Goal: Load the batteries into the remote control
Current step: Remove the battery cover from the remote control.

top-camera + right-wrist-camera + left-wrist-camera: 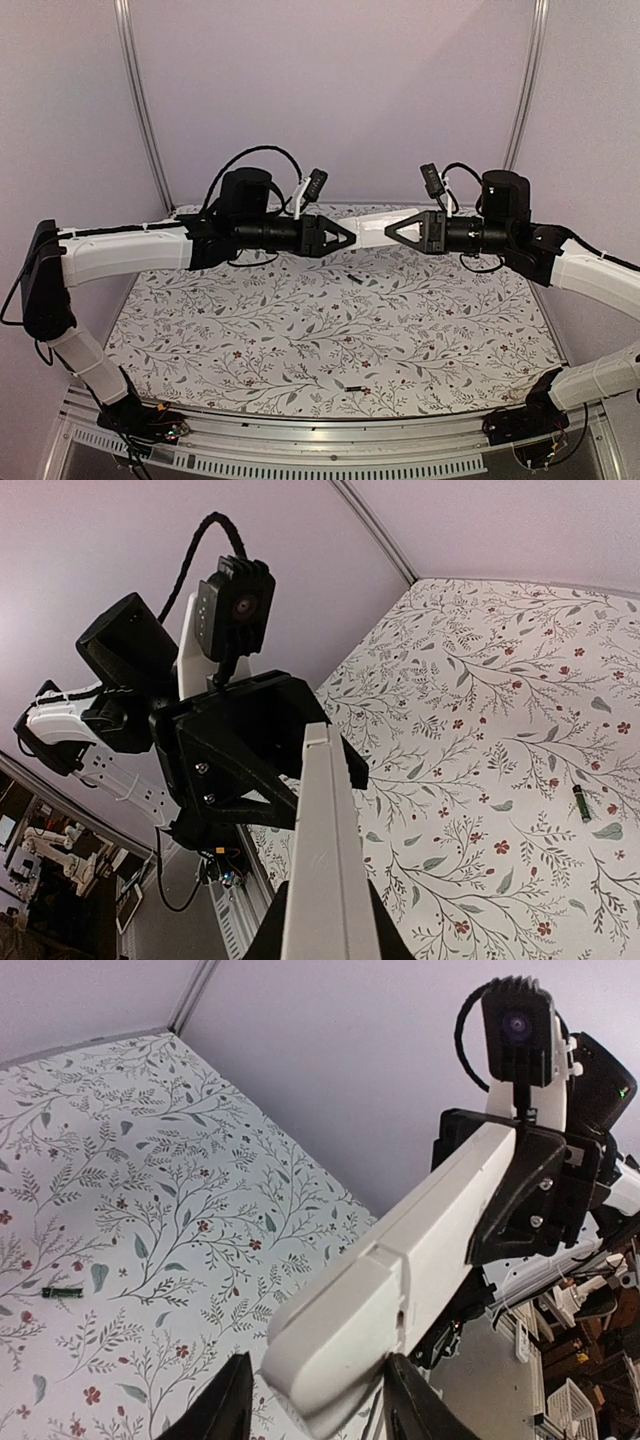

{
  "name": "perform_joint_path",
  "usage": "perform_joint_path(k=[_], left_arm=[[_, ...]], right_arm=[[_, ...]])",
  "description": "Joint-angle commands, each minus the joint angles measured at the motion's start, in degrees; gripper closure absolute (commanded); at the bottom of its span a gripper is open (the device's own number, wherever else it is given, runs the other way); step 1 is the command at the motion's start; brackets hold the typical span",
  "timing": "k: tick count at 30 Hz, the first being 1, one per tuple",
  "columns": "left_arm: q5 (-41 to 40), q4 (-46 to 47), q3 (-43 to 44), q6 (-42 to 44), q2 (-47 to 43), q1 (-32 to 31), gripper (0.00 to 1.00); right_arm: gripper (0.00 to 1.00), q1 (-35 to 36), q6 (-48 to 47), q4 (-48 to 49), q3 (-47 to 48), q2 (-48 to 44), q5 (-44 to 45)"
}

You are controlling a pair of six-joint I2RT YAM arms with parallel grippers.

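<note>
The white remote control [372, 229] hangs level above the far middle of the table, held at one end. My left gripper [346, 237] has its jaws round the remote's broad end [330, 1335], closing on it. My right gripper [396, 230] pinches the broad faces of the other end [325, 830] and is shut on it. One of the batteries [354, 278], a small dark stick, lies on the cloth below the remote. It also shows in the left wrist view [62, 1291] and the right wrist view [580, 803]. The other battery [355, 388] lies near the front edge.
The table [200, 330] wears a white cloth with a leaf print. Pale walls and metal posts [140, 100] close in the back and sides. A metal rail [320, 440] runs along the near edge between the arm bases.
</note>
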Motion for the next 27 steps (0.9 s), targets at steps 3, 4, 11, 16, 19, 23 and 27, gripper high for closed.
perform_joint_path(k=[3,4,11,16,19,23,27], left_arm=[[-4.0,-4.2,0.7,-0.1,-0.6,0.7,0.63],[-3.6,-4.1,0.9,-0.1,-0.6,0.7,0.65],[1.6,1.1,0.8,-0.6,-0.2,-0.2,0.72],[2.5,2.7,0.6,-0.7,-0.5,-0.5,0.76],[2.5,2.8,0.4,-0.4,-0.8,-0.5,0.80],[2.1,3.1,-0.1,-0.5,-1.2,-0.4,0.87],[0.5,2.2,-1.0,-0.7,-1.8,0.5,0.91]], right_arm=[[1.00,-0.2,-1.5,-0.5,2.0,-0.8,1.7],[1.00,-0.2,-1.6,-0.5,2.1,-0.7,1.8],[1.00,-0.2,-2.0,-0.5,2.0,0.2,2.0],[1.00,-0.2,-2.3,-2.3,2.2,0.7,2.4],[1.00,-0.1,-2.7,-2.9,2.3,0.7,2.7],[1.00,-0.1,-3.3,-3.7,2.4,0.8,3.6],[1.00,-0.2,-3.5,-3.6,2.6,0.6,2.3]])
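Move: The battery cover is at the left end of the remote, its seam already showing. Its middle is about 3 cm right of the left hand and 1 cm ahead, nearly level; the remote's middle is some 8 cm right, 1 cm ahead. Far below, one battery lies about 18 cm ahead and 4 cm right, another roughly 19 cm back and 4 cm right. For the right hand, holding the remote, the cover is around 6 cm left. The left fingers close from about half open and pinch the outer end of the battery cover between their pads, that hand staying nearly in place: it dips about half a centimetre, then comes back up a little higher. The right hand keeps its grip on the remote and eases it forward, right and down, roughly 1.5 cm in all, away from the left hand. ##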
